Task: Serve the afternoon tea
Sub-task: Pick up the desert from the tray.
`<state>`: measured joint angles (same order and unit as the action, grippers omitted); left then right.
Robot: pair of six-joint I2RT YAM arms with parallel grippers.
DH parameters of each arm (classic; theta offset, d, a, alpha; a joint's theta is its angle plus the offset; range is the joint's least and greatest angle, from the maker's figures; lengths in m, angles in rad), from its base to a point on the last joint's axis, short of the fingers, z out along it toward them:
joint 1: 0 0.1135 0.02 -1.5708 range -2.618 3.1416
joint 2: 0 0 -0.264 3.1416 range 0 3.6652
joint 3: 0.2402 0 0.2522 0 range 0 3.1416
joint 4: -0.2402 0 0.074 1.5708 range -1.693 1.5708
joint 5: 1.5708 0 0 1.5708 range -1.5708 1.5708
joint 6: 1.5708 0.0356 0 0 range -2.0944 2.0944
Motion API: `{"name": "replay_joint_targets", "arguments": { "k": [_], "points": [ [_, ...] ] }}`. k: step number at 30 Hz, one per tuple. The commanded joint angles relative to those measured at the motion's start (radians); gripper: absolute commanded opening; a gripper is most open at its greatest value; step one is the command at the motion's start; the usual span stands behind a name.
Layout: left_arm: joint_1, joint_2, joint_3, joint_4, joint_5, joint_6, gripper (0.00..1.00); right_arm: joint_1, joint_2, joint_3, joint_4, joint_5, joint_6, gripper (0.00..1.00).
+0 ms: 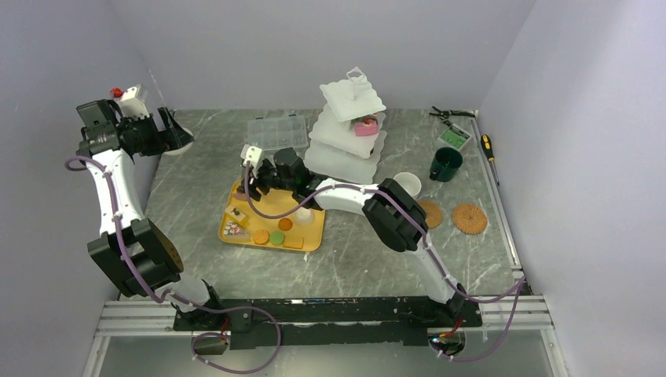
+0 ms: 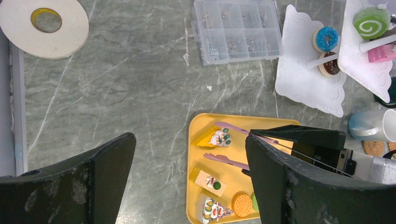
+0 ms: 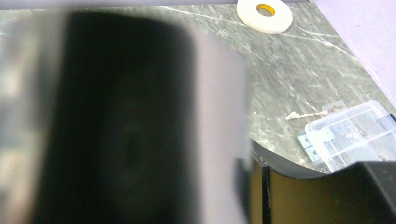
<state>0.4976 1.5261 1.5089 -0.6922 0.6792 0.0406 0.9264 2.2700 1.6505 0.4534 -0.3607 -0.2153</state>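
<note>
A yellow tray (image 2: 198,122) holds cake slices (image 2: 215,137) and round biscuits (image 1: 269,236). My right gripper (image 1: 261,174) hangs over the tray's far left corner, part open around the pink tongs (image 2: 229,161). The tongs' arms are spread, with a yellow cake slice lying between their tips. The white three-tier stand (image 1: 349,129) carries donuts (image 2: 325,38), a green swirl cake (image 2: 371,21) and a pink piece (image 1: 365,127). My left gripper (image 2: 190,137) is open and empty, raised high at the far left. A white mug (image 1: 407,183), a dark-green mug (image 1: 445,163) and cork coasters (image 1: 470,218) sit to the right.
A clear compartment box (image 2: 238,30) lies behind the tray. A roll of white tape (image 2: 44,21) sits at the far left corner. Pliers (image 1: 449,115), a tag (image 1: 454,137) and a screwdriver (image 1: 488,148) lie at the far right edge.
</note>
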Motion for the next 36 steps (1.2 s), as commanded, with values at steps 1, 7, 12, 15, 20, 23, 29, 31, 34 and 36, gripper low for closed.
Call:
{"name": "replay_joint_targets", "arguments": {
  "k": [1,7,12,15,20,23,29,31,34,36],
  "points": [
    [0.014,-0.035,0.017,0.032,0.055,-0.011,0.93,0.001,0.019,0.071,-0.002,-0.051,-0.049,0.66],
    [0.020,-0.034,0.009,0.038,0.065,-0.021,0.93,0.007,0.024,0.060,-0.006,-0.031,-0.086,0.63],
    [0.027,-0.028,0.015,0.040,0.074,-0.034,0.93,0.021,0.007,0.028,-0.015,0.001,-0.132,0.51],
    [0.029,-0.029,0.012,0.043,0.084,-0.034,0.93,0.023,-0.027,-0.011,0.016,0.040,-0.119,0.41],
    [0.031,-0.035,0.016,0.047,0.084,-0.034,0.93,0.022,-0.105,-0.076,0.066,0.103,-0.102,0.37],
    [0.034,-0.040,0.018,0.049,0.093,-0.035,0.93,0.016,-0.171,-0.135,0.097,0.137,-0.083,0.36],
    [0.037,-0.044,0.009,0.058,0.103,-0.072,0.93,-0.033,-0.348,-0.309,0.161,0.218,-0.021,0.36],
    [0.036,-0.044,0.014,0.058,0.101,-0.071,0.93,-0.048,-0.407,-0.381,0.186,0.264,-0.024,0.35],
    [0.039,-0.044,0.019,0.057,0.101,-0.070,0.93,-0.065,-0.491,-0.492,0.225,0.346,-0.018,0.35],
    [0.042,-0.047,0.017,0.060,0.109,-0.072,0.93,-0.077,-0.543,-0.573,0.250,0.410,-0.015,0.34]
  ]
}}
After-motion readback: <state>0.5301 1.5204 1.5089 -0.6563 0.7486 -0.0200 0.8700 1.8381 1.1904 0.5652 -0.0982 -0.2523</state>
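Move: The right hand holds the tongs, their open tips already either side of the yellow cake slice, roughly 7 cm left, 3 cm ahead and 9 cm below this hand. The second cake slice is about 8 cm back and 3 cm left of it; the round white cake 8 cm back and 18 cm right of it. The stand's bottom tier lies some 17 cm ahead and 24 cm right of the hand. From the left hand, the yellow slice is about 20 cm right, level, 21 cm below. The tongs' pink tips pinch the yellow cake slice as the right fingers, after settling about 1 cm lower, squeeze the tongs from roughly two-thirds open to under half. Keeping that hold, the right hand then sweeps some 12 cm to the right while rising about 7 cm, up off the tray towards the stand, speeding up and swinging nearly 20 degrees clockwise. ##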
